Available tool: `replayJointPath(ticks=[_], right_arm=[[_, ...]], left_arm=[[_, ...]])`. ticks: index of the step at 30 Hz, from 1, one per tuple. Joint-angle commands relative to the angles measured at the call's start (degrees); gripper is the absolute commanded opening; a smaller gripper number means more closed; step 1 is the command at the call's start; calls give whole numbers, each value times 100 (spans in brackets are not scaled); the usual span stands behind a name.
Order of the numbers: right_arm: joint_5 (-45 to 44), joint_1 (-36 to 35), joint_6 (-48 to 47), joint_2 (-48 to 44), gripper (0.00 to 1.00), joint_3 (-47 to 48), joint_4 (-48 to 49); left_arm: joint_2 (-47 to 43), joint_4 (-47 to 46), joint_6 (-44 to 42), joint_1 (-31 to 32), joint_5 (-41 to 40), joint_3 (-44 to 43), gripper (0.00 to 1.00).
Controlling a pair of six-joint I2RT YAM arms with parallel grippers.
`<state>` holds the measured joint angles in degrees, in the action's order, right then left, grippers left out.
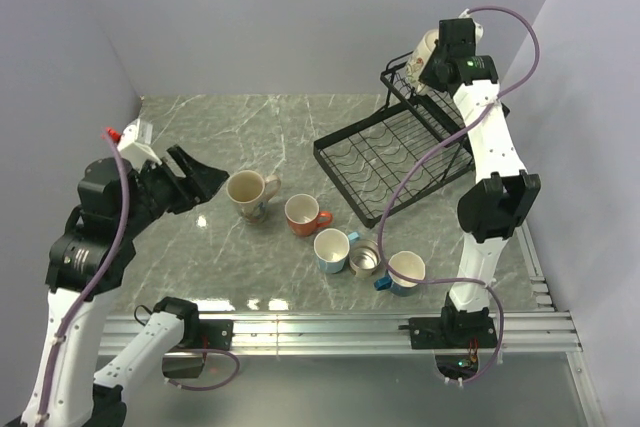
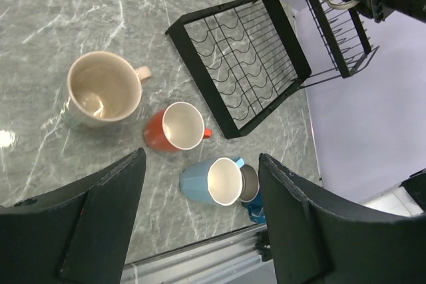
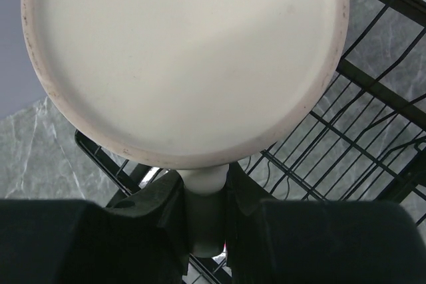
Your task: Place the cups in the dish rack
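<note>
My right gripper is shut on the handle of a cream floral mug, held over the dish rack's raised upper basket. The right wrist view is filled by the mug's pale base, with rack wires behind it. On the table stand a cream mug, an orange mug, a light blue mug, a small steel cup and a darker blue mug. My left gripper hovers open left of the cream mug, holding nothing; its wrist view shows the cream mug, the orange mug and the light blue mug.
The rack's wide lower tray lies tilted at the back right, with no cups in it. An aluminium rail runs along the near edge. Walls close in on the left, back and right.
</note>
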<state>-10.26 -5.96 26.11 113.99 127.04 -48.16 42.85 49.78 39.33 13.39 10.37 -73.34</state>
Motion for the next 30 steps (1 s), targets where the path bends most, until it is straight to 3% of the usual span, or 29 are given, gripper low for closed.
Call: replayJointPath(ticks=[1,9,11,12,14,17,25,30], right_arm=[[-310,147,0,-457,0,-117,958],[-978,139,-396,-510,0,-585,607],[-855,147,-501,-431,13,-523,405],[-707,147,-501,-361,30,-471,334],[-539,147,-493,-325,45,-338,185],[-302,130,-414,-369,60,-320,123],[191,130,-264,-615,62,-479,35],[-10,112,-282,-694,62,-312,-211]], left_arm=[[-242,207,171,15,-290,-67,74],[-278,173,303,15,-352,22,74],[-242,155,268,15,-325,22,73],[-199,146,251,23,-308,30,73],[-154,94,207,23,-264,48,74],[-49,-20,171,24,-185,39,73],[92,-302,119,23,-35,153,73],[83,-372,101,15,9,224,73]])
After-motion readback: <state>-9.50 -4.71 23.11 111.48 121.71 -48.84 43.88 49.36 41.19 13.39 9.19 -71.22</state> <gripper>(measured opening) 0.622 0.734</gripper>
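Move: The right hand holds the floral cup by its handle, the body about 4 cm ahead and 5 cm above. The upper rack tier's middle lies some 4 cm back, 3 cm right and 4 cm below; the lower tier's middle is roughly 14 cm back, 10 cm left and 25 cm down. From the left hand, the upper tier's middle is about 29 cm ahead, 44 cm right and 10 cm lower. The right fingers open around the floral cup's handle, the hand easing about 2 cm down, back and right. ##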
